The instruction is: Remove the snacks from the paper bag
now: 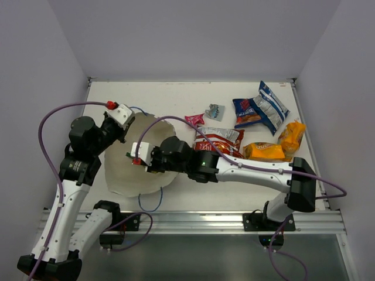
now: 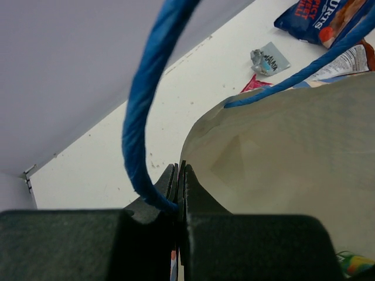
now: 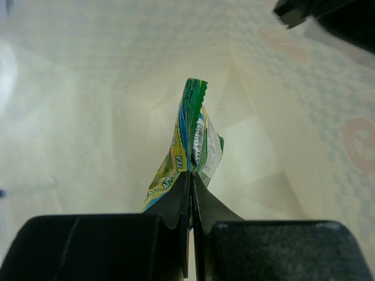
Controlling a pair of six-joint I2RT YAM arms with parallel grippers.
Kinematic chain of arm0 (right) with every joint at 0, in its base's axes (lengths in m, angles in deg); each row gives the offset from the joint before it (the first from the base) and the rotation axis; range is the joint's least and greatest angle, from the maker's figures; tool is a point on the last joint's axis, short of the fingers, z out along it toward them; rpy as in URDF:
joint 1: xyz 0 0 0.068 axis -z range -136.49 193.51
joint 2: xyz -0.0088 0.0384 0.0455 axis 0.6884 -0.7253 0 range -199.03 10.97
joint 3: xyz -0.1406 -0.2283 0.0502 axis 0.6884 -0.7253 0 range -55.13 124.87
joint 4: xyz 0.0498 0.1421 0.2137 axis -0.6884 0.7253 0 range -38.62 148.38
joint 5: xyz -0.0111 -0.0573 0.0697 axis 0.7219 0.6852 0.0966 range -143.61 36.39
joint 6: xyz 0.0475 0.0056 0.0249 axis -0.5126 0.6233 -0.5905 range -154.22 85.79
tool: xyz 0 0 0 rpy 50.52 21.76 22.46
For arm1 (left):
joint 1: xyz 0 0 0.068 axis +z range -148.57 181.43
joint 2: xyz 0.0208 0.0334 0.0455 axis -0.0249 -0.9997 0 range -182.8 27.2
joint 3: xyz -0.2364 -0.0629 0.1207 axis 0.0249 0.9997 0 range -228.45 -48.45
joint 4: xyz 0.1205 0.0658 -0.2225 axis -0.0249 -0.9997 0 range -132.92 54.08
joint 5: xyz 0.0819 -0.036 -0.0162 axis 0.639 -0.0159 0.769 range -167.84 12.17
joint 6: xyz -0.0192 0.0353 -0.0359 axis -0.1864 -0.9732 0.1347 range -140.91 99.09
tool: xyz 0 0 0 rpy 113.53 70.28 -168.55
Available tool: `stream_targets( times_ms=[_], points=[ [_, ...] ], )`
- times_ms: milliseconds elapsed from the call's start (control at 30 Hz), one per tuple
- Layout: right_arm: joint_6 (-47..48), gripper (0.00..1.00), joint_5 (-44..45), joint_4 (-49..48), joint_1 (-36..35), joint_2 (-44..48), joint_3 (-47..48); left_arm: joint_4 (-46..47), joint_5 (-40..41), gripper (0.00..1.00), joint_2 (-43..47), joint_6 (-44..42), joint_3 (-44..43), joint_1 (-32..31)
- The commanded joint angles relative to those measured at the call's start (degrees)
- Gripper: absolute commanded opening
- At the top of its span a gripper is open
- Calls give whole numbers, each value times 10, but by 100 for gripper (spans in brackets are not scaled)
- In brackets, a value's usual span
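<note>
The paper bag (image 1: 124, 173) lies on the left of the table with its cream inside open to the camera. My left gripper (image 1: 125, 119) is shut on the bag's far rim (image 2: 205, 126), beside a blue cord handle (image 2: 145, 99). My right gripper (image 1: 139, 156) is inside the bag, shut on a green packet (image 3: 194, 137) and holding it upright in front of the bag's inner wall (image 3: 88, 117). A corner of that green packet (image 2: 355, 262) shows in the left wrist view. The other snacks lie on the table to the right of the bag.
On the table lie a pink packet (image 1: 194, 120), a silvery-teal one (image 1: 215, 110), a red-silver one (image 1: 222, 139), a blue one (image 1: 246, 111), a blue-white one (image 1: 273, 105) and two orange ones (image 1: 292, 136) (image 1: 265, 152). A second cord handle (image 1: 150, 203) lies at the near edge.
</note>
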Motion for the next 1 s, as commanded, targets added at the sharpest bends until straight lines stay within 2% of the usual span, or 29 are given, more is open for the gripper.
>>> stream_targets(
  times_ms=[0,167,400,600,800,967],
  points=[
    [-6,0,-15,6,2,59,11,27,35,0,1,14,5,-3],
    [-12,0,-22,19,2,141,21,28,56,0,-6,22,2,-3],
    [-10,0,-17,54,3,242,54,10,137,0,-24,38,-6,-2],
    [-5,0,90,91,10,330,58,-2,172,0,-42,62,-15,-3],
    [-47,0,175,148,52,398,-7,-10,200,0,-64,88,-29,-3],
    [-114,0,121,162,129,430,-102,-24,242,0,-82,112,-42,-1]
  ],
)
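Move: The right hand, in the bag's mouth with the green packet already pinched, has the red packet some 28 cm to its right, 14 cm ahead and 22 cm below. The pink packet lies 19 cm right, 24 cm ahead; the front orange packet 46 cm right, 11 cm ahead. From the left hand, gripping the bag's rim, the bag's middle is about 8 cm back, 5 cm right and 18 cm down; the red packet is 32 cm right, 4 cm ahead. Right hand lifts the held green packet some 23 cm, swings right towards red packet; left draws bag left-forward. ##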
